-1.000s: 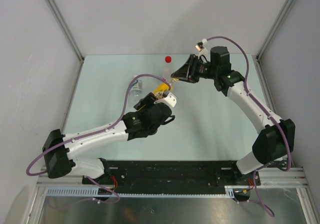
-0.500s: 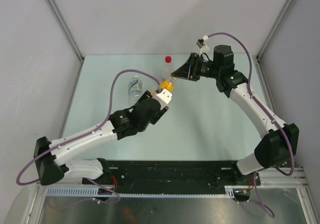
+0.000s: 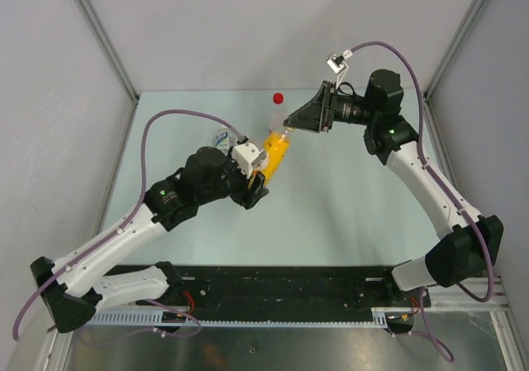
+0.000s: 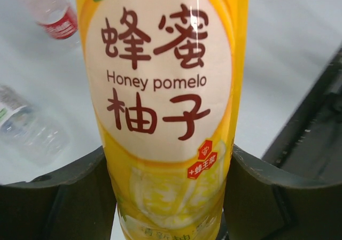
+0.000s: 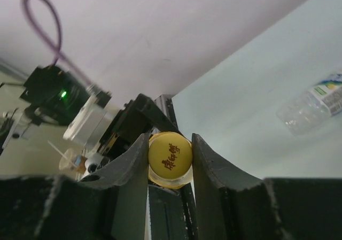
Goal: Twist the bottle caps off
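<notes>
A bottle (image 3: 276,149) of yellow-orange drink, labelled "Honey pomelo" (image 4: 165,90), hangs tilted above the table between the two arms. My left gripper (image 3: 263,173) (image 4: 168,170) is shut on its lower body, one finger on each side. My right gripper (image 3: 288,126) (image 5: 170,148) is shut on its yellow cap (image 5: 170,155). A clear bottle with a blue-white label (image 3: 221,138) (image 5: 315,103) lies on the table to the left. Behind the held bottle is a clear bottle with a red-white label (image 4: 56,16), its red cap (image 3: 278,98) showing. No white cap shows.
The pale table (image 3: 347,189) is closed in by grey walls on the left, back and right. A black rail (image 3: 273,284) with both arm bases runs along the near edge. Purple cables loop over each arm.
My left arm has turned its wrist, still holding the yellow bottle, which now shows more. The right gripper stayed on the cap and moved up.
</notes>
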You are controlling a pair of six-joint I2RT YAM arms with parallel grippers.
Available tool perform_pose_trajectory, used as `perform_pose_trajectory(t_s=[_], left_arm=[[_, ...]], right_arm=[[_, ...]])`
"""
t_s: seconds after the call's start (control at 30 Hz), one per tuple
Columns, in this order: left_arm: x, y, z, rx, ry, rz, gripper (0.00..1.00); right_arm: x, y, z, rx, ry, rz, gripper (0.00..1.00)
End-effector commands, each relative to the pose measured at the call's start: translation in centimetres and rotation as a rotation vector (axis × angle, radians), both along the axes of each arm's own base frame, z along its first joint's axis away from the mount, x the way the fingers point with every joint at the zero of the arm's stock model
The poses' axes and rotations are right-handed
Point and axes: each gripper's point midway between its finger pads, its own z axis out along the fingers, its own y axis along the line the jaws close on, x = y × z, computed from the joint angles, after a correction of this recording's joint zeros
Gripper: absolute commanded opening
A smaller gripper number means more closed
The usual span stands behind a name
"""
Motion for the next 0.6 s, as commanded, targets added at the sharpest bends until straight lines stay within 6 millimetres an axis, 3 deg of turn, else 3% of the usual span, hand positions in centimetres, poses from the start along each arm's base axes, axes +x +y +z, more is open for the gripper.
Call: perform_pose_trajectory(t_s=[0.0, 0.37, 0.57], left_arm=[[-3.9, -2.9, 4.9, -0.239, -0.011, -0.289, 0.07], [-10.7, -4.0, 8.4, -0.431, 0.089, -0.734, 0.04], [-12.7, -4.0, 9.8, -0.463, 0.124, -0.894, 0.03]], right_arm=[[-4.2, -0.6, 3.7, 0.048, -0.207, 0.148, 0.0], [-8.8, -1.6, 6.9, 0.09, -0.412, 0.268, 0.0], [-10.6, -1.8, 7.8, 0.107, -0.497, 0.305, 0.0]])
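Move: The honey pomelo bottle is already gripped low in the left fingers. Its yellow cap, still pinched in the right fingers, sits about 6 cm ahead, 7 cm right and 12 cm above the left hand. From the right hand, the bottle's body lies roughly 4 cm back, 4 cm left and 8 cm down. The red-capped bottle stands some 18 cm ahead of the right hand and 2 cm left; the clear bottle about 8 cm ahead and 18 cm left; both roughly 28 cm lower. Keep the left fingers on the pomelo bottle and the right fingers on its cap, and twist the two against each other: turn the left wrist clockwise some 35 degrees while tilting it, and roll and turn the right wrist counter-clockwise. Meanwhile draw both grippers back about 10 cm and upward, away from the standing bottles, with the left one also drifting right. ##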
